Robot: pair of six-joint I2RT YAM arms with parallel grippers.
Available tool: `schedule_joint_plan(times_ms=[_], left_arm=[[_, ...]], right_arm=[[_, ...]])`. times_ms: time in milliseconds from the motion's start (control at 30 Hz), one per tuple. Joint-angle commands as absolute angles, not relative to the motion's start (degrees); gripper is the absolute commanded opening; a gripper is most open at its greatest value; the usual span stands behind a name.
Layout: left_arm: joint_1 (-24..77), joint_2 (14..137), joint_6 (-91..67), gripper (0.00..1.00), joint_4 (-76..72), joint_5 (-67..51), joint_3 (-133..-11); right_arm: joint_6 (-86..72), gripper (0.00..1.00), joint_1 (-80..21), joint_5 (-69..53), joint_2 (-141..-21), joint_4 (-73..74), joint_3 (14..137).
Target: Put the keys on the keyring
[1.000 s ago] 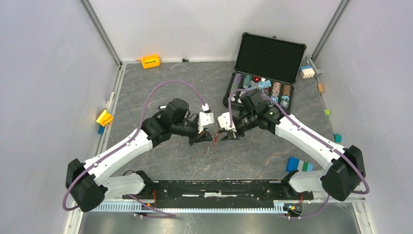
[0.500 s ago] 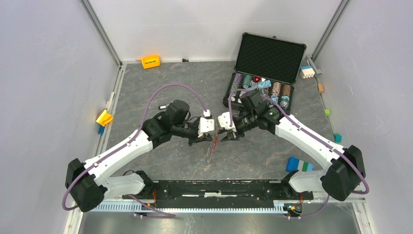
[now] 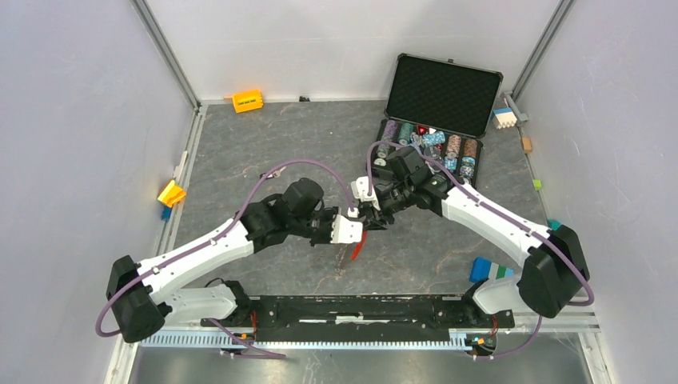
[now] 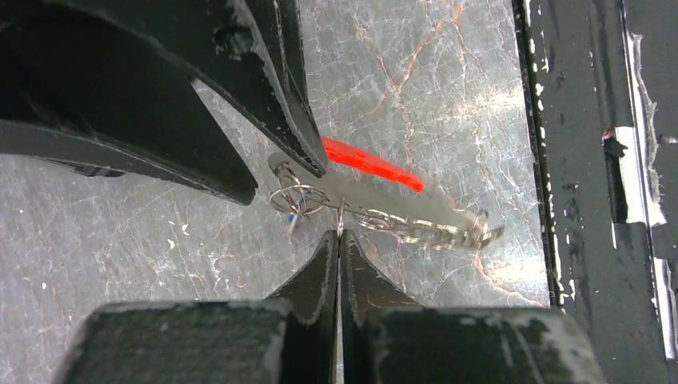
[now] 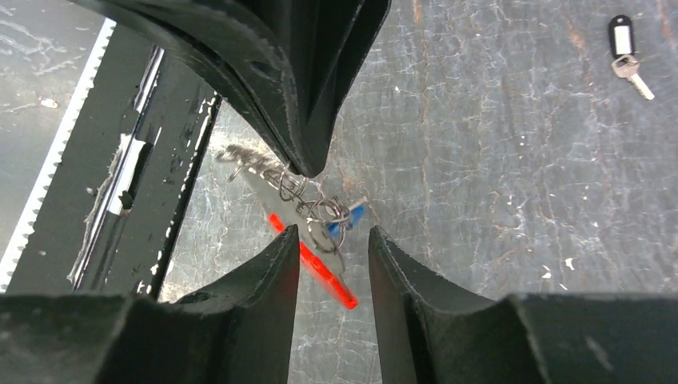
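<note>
The keyring (image 4: 416,228), a silver chain with a red fob (image 4: 372,164), hangs above the table. My left gripper (image 4: 339,234) is shut on one of its thin wire rings. In the right wrist view the rings and a small blue tag (image 5: 356,214) dangle just ahead of my right gripper (image 5: 333,234), which stands open with a ring between its fingertips (image 5: 288,240), not pinched. From above, both grippers (image 3: 352,232) (image 3: 369,216) meet tip to tip over the red fob (image 3: 357,245). One of the keys (image 5: 630,50), with a dark and white tag, lies flat on the table behind my left arm.
An open black case (image 3: 438,96) of poker chips stands at the back right. An orange block (image 3: 247,101) lies by the back wall, a yellow block (image 3: 171,194) at the left edge, a blue block (image 3: 488,270) near the right arm's base.
My left gripper has turned and dipped a little with the keyring. The right gripper has barely moved, and its jaws have widened slightly.
</note>
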State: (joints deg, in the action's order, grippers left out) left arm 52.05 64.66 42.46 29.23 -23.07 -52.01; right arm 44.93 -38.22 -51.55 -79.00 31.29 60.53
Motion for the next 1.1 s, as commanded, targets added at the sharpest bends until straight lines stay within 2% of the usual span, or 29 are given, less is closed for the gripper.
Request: schedule_joint_plan(times_ms=[0,67,167,433,667,1067], left_arm=[[53.17,64.2,44.73,0.02,28.13,-18.94,-54.52],[53.2,63.62,44.62,0.02,26.62,-19.13,-53.32],[53.24,61.26,46.41,0.02,24.0,-20.24,-50.47],[53.32,59.51,56.05,0.02,26.94,-23.59,-48.45],[53.48,61.77,62.01,0.02,29.09,-25.4,-49.58],[53.55,62.41,55.97,0.02,21.81,-30.28,-48.21]], right_arm=[[43.02,0.42,-38.05,-54.4,-80.82,29.8,62.18],[42.8,0.41,-38.05,-54.61,-81.35,29.45,61.55],[43.95,0.34,-38.06,-56.0,-81.99,30.47,61.54],[47.28,0.0,-38.05,-56.52,-84.38,33.41,62.63],[49.71,0.0,-38.06,-57.13,-86.83,35.8,64.41],[56.04,0.0,-38.05,-61.09,-88.6,40.85,65.66]])
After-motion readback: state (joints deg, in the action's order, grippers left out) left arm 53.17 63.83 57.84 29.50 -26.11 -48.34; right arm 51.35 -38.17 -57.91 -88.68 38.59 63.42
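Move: The ring bunch of the keyring hangs about 2 cm below the right hand and roughly 1 cm back, level sideways. Its red handle lies some 4 cm back and 6 cm below that hand, and the black-tagged key about 13 cm ahead, 19 cm left and 15 cm below it. From the left hand, which already pinches a ring, the bunch is about 2 cm ahead, 2 cm right and 2 cm below. Right hand sinks some 3.5 cm, closing on the ring bunch; left keeps its pinch and lowers about 2 cm. ##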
